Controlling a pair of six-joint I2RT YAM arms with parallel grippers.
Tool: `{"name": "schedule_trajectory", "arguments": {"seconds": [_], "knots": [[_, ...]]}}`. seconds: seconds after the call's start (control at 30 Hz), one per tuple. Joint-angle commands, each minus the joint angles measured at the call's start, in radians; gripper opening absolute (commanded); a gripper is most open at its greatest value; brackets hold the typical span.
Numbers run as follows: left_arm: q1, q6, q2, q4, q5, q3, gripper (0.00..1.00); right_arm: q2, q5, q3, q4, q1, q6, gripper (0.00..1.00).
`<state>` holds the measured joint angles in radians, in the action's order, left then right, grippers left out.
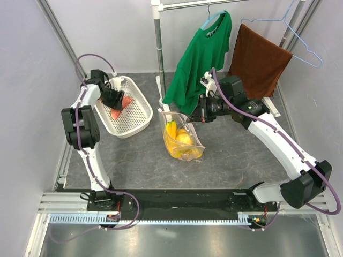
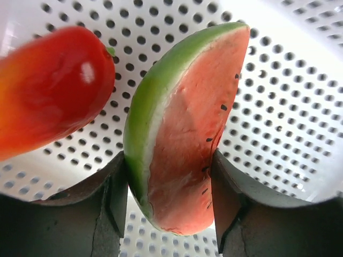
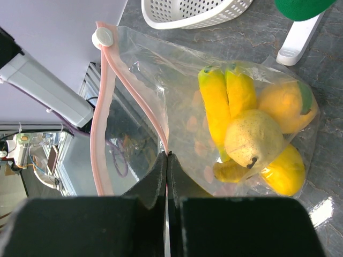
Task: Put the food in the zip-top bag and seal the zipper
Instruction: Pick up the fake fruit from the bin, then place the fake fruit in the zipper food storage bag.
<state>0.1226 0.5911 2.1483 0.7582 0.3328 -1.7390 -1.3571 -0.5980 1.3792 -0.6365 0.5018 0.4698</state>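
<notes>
In the left wrist view, a red-and-green watermelon piece (image 2: 182, 128) stands on edge in the white perforated basket (image 2: 278, 107). My left gripper (image 2: 170, 176) is shut on its lower end, one finger on the green rind and one on the red face. A red-orange fruit (image 2: 48, 85) lies beside it. My right gripper (image 3: 167, 155) is shut on the mouth edge of the zip-top bag (image 3: 177, 80), holding it up and open. The pink zipper (image 3: 102, 107) loops to the left, with its white slider (image 3: 102, 37) at the far end. A banana bunch (image 3: 225, 101) and yellow fruits (image 3: 252, 138) lie inside the bag.
The basket (image 1: 136, 115) stands at the back left, with the bag (image 1: 182, 139) to its right near the table's middle. A green shirt (image 1: 203, 53) and a brown towel (image 1: 257, 61) hang from a rack (image 1: 158, 53) just behind the right gripper (image 1: 194, 116).
</notes>
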Motion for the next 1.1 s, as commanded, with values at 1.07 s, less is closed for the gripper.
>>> {"name": "schedule_trajectory", "arguments": {"seconds": [1.07], "knots": [[-0.692, -0.154, -0.999, -0.867, 0.588, 0.556, 0.42, 0.010, -0.065, 0.001, 0.043, 0.001, 0.026, 0.00]]}}
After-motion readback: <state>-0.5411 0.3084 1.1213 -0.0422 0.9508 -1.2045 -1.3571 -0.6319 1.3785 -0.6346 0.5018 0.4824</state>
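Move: The mouth of the zip-top bag, where the watermelon slice in the left fingers is headed, is about 23 cm back from the left hand, 33 cm to its right and some 22 cm higher. The bagged fruit sits some 20 cm back and 35 cm right, about level in height. The red mango is roughly 9 cm left; the rack foot some 26 cm right, straight across. The right hand has the mouth's middle about 6 cm to its left. The watermelon slice, already pinched, goes out of the bin with the left hand: first almost straight up, then swinging right and back towards the bag's mouth, some 36 cm higher and 40 cm across, slowing and just starting to sink. The wrist turns about 90 degrees, from pointing mostly down to pointing level to the right. The right hand keeps its pinch on the zipper edge, nearly still. ##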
